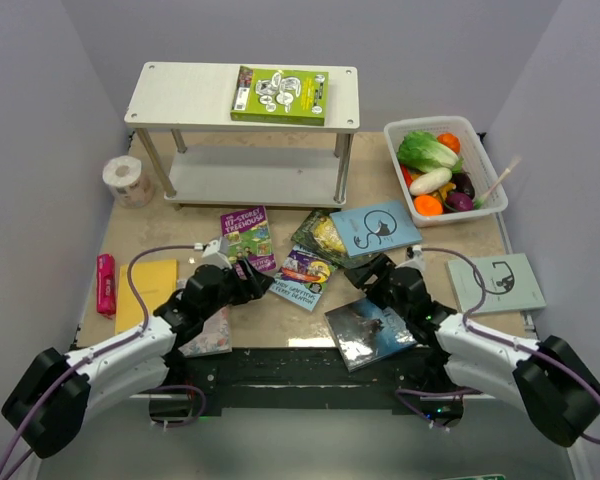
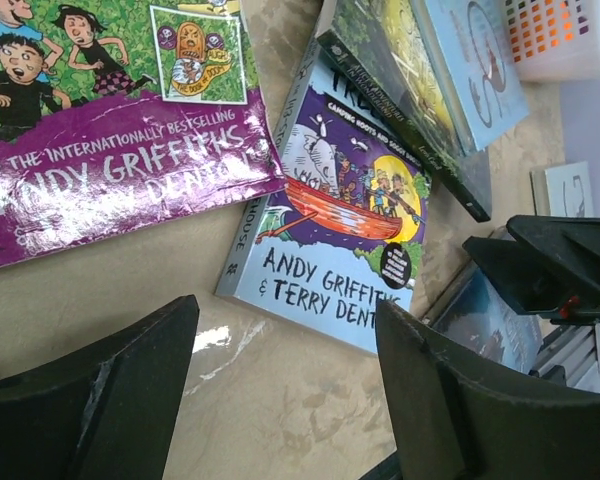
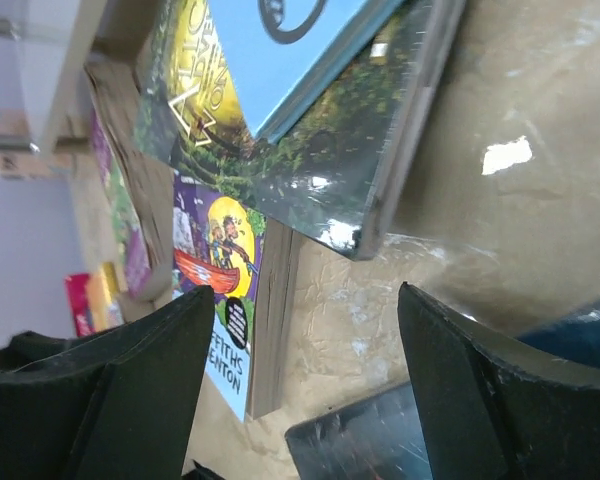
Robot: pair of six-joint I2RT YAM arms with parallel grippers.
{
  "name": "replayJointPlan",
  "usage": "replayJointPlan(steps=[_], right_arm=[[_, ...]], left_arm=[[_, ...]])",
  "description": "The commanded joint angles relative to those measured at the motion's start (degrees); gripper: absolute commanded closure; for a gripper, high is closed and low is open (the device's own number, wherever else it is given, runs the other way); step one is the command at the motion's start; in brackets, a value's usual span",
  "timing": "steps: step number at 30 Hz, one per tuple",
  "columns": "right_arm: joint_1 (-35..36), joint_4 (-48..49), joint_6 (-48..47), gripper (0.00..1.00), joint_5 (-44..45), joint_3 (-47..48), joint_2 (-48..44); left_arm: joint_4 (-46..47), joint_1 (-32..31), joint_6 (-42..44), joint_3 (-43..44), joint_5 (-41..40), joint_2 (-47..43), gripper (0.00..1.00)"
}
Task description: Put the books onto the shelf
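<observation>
The shelf (image 1: 180, 95) stands at the back with a lime-green book (image 1: 280, 95) on its top board. Several books lie on the table: a purple one (image 1: 247, 238), a light-blue boat-cover one (image 1: 304, 277), a dark green one (image 1: 320, 235) under a pale blue one (image 1: 375, 227), a glossy dark one (image 1: 370, 332), a grey-green one (image 1: 495, 283) and a yellow one (image 1: 146, 293). My left gripper (image 2: 285, 310) is open over bare table, just short of the boat-cover book (image 2: 340, 230). My right gripper (image 3: 308, 300) is open between that book's page edge and the glossy dark book (image 3: 380, 440).
A white basket (image 1: 480, 140) of vegetables stands at the back right. A paper roll (image 1: 128, 180) sits left of the shelf, and a pink marker (image 1: 105, 283) lies near the table's left edge. Walls close in on both sides.
</observation>
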Motion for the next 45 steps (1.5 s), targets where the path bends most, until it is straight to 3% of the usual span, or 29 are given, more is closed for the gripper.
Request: replayJointPlan(steps=[1,7,11,17,20,26,29,32,36,37,39,40,43,45], right_arm=[[1.4,-0.5,-11.9,0.23,-8.7,6.5,8.4],[8.7,1.5,-13.3,0.24,-10.2,11.4,20.0],[11.7,2.6,-11.4,0.25,-10.1,16.8,30.9],[16.0,-1.0,-10.7,0.3,-7.1,22.5,38.0],[16.8,0.8,-9.9,0.35,-7.1,21.4,38.1],[16.9,6.6,-7.2,0.35,-9.0,18.4,38.6],[17.3,7.9,-4.8,0.26,-10.7,17.7,39.3],[17.8,10.6,-2.7,0.26,-10.7,16.1,39.3],[17.8,14.8,-0.7,0.41,-10.7,15.5,41.5],[17.7,16.0,0.7,0.55,-10.7,14.7,41.6],[17.7,19.0,1.6,0.68,-10.7,13.6,40.6],[17.7,18.6,1.4,0.8,-10.1,13.3,39.7],[17.9,12.8,-2.0,1.0,-9.8,14.2,33.8],[18.0,6.1,-4.2,1.0,-10.6,15.4,27.9]], left_arm=[[0.3,-0.1,1.0,3.4,-3.1,5.2,0.25],[-3.6,-0.1,1.3,8.9,-5.4,16.9,0.27],[0.7,-0.2,-0.5,8.5,-4.3,22.1,0.28],[6.3,-0.3,0.8,8.7,2.4,28.2,0.31],[11.1,-0.8,0.9,6.8,7.7,28.5,0.4],[18.8,-3.9,-0.4,2.9,14.8,27.6,0.69],[19.0,-6.5,-0.6,2.4,15.5,26.7,0.84],[18.8,-9.0,-0.6,2.2,14.7,25.8,0.92],[19.1,-12.5,-0.4,2.2,13.2,26.9,0.97],[19.3,-12.9,-0.5,2.3,13.2,27.5,0.97],[19.3,-13.8,-0.6,2.3,13.0,28.2,0.98],[18.6,-14.0,-1.0,2.3,12.6,27.9,0.98],[11.2,-13.9,-0.6,3.5,8.6,24.6,0.96],[3.4,-13.9,-0.1,5.4,1.8,19.3,0.94]])
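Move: The camping treehouse book lies about 12 cm to the left hand's right, 4 cm ahead and 5 cm below; from the right hand it is some 17 cm left, 2 cm ahead and 3 cm below. The purple treehouse book is about 14 cm ahead and 4 cm left of the left hand. From the right hand, the green-yellow book lies 12 cm ahead and 9 cm left, and the dark book 13 cm back and 5 cm right. The right hand sweeps about 13 cm left at the camping treehouse book, sinking a little and turning some 20 degrees counter-clockwise, waits open at its right-hand side, then closes and pinches its page edge. Meanwhile the left hand drops about 5 cm while reaching some 4 cm forward, closes its fingers almost shut, then draws back and moves about 3 cm right, so that the closed tips end against the near spine corner. ##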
